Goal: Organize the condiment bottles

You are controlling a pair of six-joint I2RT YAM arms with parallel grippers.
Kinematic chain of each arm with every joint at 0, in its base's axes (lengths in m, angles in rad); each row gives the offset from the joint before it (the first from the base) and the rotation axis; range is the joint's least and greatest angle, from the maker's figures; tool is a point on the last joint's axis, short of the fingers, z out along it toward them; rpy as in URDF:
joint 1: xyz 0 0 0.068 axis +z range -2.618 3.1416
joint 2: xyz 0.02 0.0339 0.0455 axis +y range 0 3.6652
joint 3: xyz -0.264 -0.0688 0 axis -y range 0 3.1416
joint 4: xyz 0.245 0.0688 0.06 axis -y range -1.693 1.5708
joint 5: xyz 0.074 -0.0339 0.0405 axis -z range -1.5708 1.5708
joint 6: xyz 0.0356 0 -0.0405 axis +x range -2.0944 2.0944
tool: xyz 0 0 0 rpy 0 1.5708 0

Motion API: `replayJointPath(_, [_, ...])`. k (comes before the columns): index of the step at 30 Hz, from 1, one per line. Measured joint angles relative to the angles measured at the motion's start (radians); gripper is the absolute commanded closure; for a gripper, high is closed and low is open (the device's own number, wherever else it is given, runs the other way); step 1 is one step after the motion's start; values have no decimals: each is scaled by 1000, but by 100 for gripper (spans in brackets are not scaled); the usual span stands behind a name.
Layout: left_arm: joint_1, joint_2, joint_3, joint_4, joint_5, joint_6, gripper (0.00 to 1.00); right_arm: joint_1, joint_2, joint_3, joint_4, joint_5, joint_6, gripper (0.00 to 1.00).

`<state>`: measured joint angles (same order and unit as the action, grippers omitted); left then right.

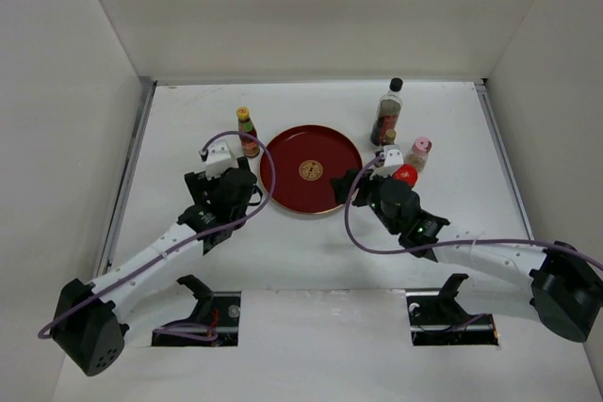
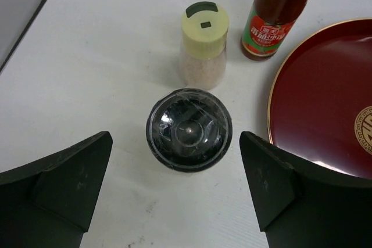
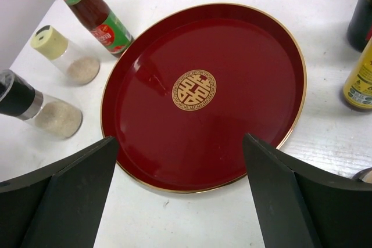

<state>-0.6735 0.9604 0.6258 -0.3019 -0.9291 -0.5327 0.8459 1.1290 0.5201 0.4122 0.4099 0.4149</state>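
My left gripper (image 2: pixel 177 184) is open and empty, just short of a dark-capped shaker (image 2: pixel 189 129) seen from above, not touching it. Behind it stand a cream-capped shaker (image 2: pixel 203 45) and the yellow-capped red sauce bottle (image 2: pixel 276 15) (image 1: pixel 247 132). My right gripper (image 3: pixel 180 196) is open and empty over the near rim of the round red tray (image 3: pixel 244 56). A yellow-labelled bottle (image 3: pixel 360 79) and the tall dark bottle (image 3: pixel 361 15) (image 1: pixel 387 112) stand right of the tray. The pink-capped jar (image 1: pixel 420 151) and the red-lidded jar (image 1: pixel 405 174) stand beside my right wrist.
The red tray (image 1: pixel 292 152) lies mid-table between the two arms with nothing on it; its rim also shows in the left wrist view (image 2: pixel 325 114). White walls enclose the table on the left, back and right.
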Motion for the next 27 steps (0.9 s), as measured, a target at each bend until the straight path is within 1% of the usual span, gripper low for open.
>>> replayJointPath(5, [66, 51, -8, 77, 68, 0, 9, 0, 14, 0, 1, -6, 0, 5])
replayJointPath(9, [101, 122, -21, 158, 116, 2, 15, 0, 25, 0, 1, -11, 0, 5])
replayJointPath(10, [109, 140, -24, 172, 130, 3, 20, 0, 26, 0, 1, -11, 0, 5])
replayJointPath(12, [120, 171, -24, 196, 147, 9, 44, 0, 27, 0, 1, -12, 0, 5])
replayJointPath(13, [124, 177, -25, 206, 156, 15, 52, 0, 28, 0, 1, -12, 0, 5])
replayJointPath(14, [126, 179, -26, 214, 164, 17, 57, 0, 28, 0, 1, -13, 0, 6])
replayJointPath(15, [125, 174, -27, 216, 168, 23, 59, 0, 28, 0, 2, -14, 0, 6])
replayJointPath(18, [95, 122, -30, 195, 165, 41, 61, 0, 28, 0, 8, -15, 0, 7])
replayJointPath(20, [51, 64, -25, 183, 146, 59, 61, 0, 28, 0, 13, -15, 0, 7])
replayJointPath(22, [2, 29, 16, 171, 129, 82, 61, 0, 28, 0, 20, -15, 0, 8])
replayJointPath(24, [-31, 43, 85, 180, 127, 97, 61, -2, 27, -1, 24, -15, 2, 9])
replayJointPath(27, [-42, 139, 198, 257, 150, 114, 61, -12, 21, -13, 31, -14, 8, 10])
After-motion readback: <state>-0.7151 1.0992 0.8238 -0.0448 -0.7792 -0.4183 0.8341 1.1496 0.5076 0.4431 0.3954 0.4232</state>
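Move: The bottle with the black grinder cap, which I'm about to grip, stands some 4 cm ahead of my left hand and 1 cm right, its middle about 7 cm lower. The yellow-capped shaker is about 6 cm beyond it; the red sauce bottle lies some 13 cm ahead and 7 cm right of my left hand, and the middle of the red tray 9 cm ahead and 22 cm right. From my right hand the black-capped bottle is level, roughly 35 cm left and 7 cm down. I slip my open left fingers forward and down, some 3.5 cm each way, to either side of the black cap and close on it. Then I lift the bottle about 11 cm, easing back slightly at first and then carrying it some 7 cm right and a little forward, towards the tray, as the wrist tips up and turns clockwise about 10 degrees. ##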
